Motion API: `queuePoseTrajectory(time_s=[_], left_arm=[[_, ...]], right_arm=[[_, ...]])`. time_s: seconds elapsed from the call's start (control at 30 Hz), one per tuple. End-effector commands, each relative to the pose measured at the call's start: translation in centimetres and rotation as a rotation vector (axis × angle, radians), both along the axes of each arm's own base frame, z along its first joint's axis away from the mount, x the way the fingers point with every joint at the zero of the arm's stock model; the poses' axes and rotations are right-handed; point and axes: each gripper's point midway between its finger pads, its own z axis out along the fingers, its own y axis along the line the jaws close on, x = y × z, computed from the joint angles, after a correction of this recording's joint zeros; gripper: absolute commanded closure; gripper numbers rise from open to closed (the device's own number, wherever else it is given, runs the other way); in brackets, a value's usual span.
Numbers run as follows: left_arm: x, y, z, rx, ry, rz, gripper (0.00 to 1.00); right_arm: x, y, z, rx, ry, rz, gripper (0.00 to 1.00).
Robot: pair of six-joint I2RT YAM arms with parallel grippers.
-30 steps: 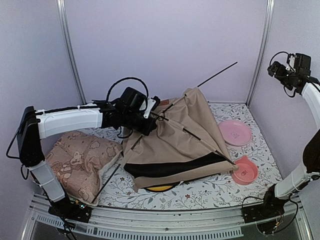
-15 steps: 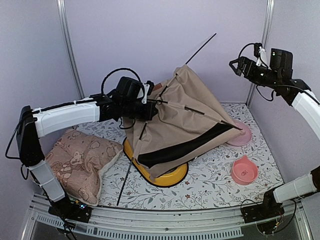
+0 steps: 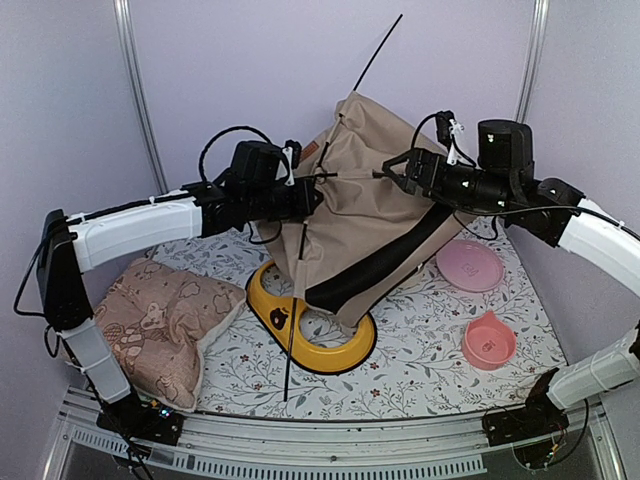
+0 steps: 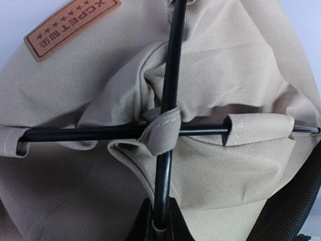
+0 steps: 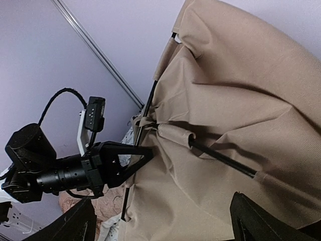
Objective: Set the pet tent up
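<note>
The pet tent (image 3: pixel 375 185), tan fabric with a dark edge band, hangs tilted above the mat. Two thin black poles cross under a fabric loop (image 4: pixel 161 131). My left gripper (image 3: pixel 316 196) is shut on the upright pole (image 4: pixel 168 90) just below that crossing, its tips at the bottom of the left wrist view (image 4: pixel 160 226). A brown label (image 4: pixel 70 22) sits near the tent's top. My right gripper (image 3: pixel 392 170) stands open close against the tent's upper right side, its fingers (image 5: pixel 261 221) apart with fabric and one of the poles in front of them.
A yellow double-bowl tray (image 3: pixel 285 320) lies under the tent's lower edge. The pinkish cushion (image 3: pixel 160 320) lies at the left. A pink plate (image 3: pixel 470 265) and a pink bowl (image 3: pixel 488 342) sit at the right. One pole end (image 3: pixel 288 385) points down toward the front.
The left gripper has lifted the tent up off the mat, uncovering the yellow tray. The right arm has swung in from the right wall to the tent's top.
</note>
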Motion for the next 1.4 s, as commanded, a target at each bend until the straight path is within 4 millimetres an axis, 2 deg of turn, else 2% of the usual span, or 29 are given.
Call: queuePoseTrajectory(time_s=[0.0,0.13,0.27,0.4,0.7,0.9,1.07,1.23,1.37], left_arm=[[1.3,-0.6,3.0,-0.122,-0.055,0.026,1.0],[1.2,-0.6,2.9,-0.13,-0.058,0.023,1.0],[0.9,-0.7,3.0,-0.139,-0.067,0.009,1.0],[0.3,-1.3,3.0,-0.139,-0.09,-0.02,1.0],[-2.1,-3.0,4.3,-0.164,-0.185,-0.105,1.0],[-4.1,-3.8,5.1,-0.185,-0.25,-0.171,1.0],[-5.9,-4.5,5.6,-0.206,-0.302,-0.231,1.0],[-7.7,-5.4,6.0,-0.231,-0.344,-0.321,1.0],[-8.5,-5.7,6.0,-0.241,-0.357,-0.359,1.0]], right_arm=[[-0.2,2.4,-0.4,0.105,0.048,-0.011,0.07],[-0.4,4.1,-1.6,0.135,0.078,-0.008,0.09],[0.1,4.3,-3.1,0.162,0.111,-0.04,0.1],[1.1,4.2,-3.0,0.215,0.102,-0.084,0.11],[3.3,5.0,-3.7,0.338,0.165,-0.144,0.2],[4.9,4.2,-4.6,0.393,0.221,-0.211,0.24],[6.2,3.0,-5.5,0.434,0.254,-0.289,0.31],[7.2,2.6,-5.7,0.451,0.253,-0.327,0.35],[7.5,2.6,-5.7,0.464,0.253,-0.335,0.41]])
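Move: The sleeved stretch of tent pole just right of the pole crossing lies some 8 cm to the right gripper's left, about 5 cm ahead and 5 cm lower. The crossing is about 6 cm farther left along that pole, and the leather label about 17 cm left of the right gripper, 9 cm ahead and 4 cm lower. From the left gripper, already shut on the other pole, the sleeve is roughly 8 cm right, 3 cm ahead and 4 cm higher. The sleeved pole beside the crossing is met by the right gripper, which first drifts left and down, then goes forward and lower, ending about 6 cm ahead and 7 cm down, rolled some 30 degrees left side up, its fingers narrowing by a third around the sleeve but not shut. The left keeps its grip on the other pole and, after a pause, draws it about 5 cm back and 5 cm right, swinging clockwise. ##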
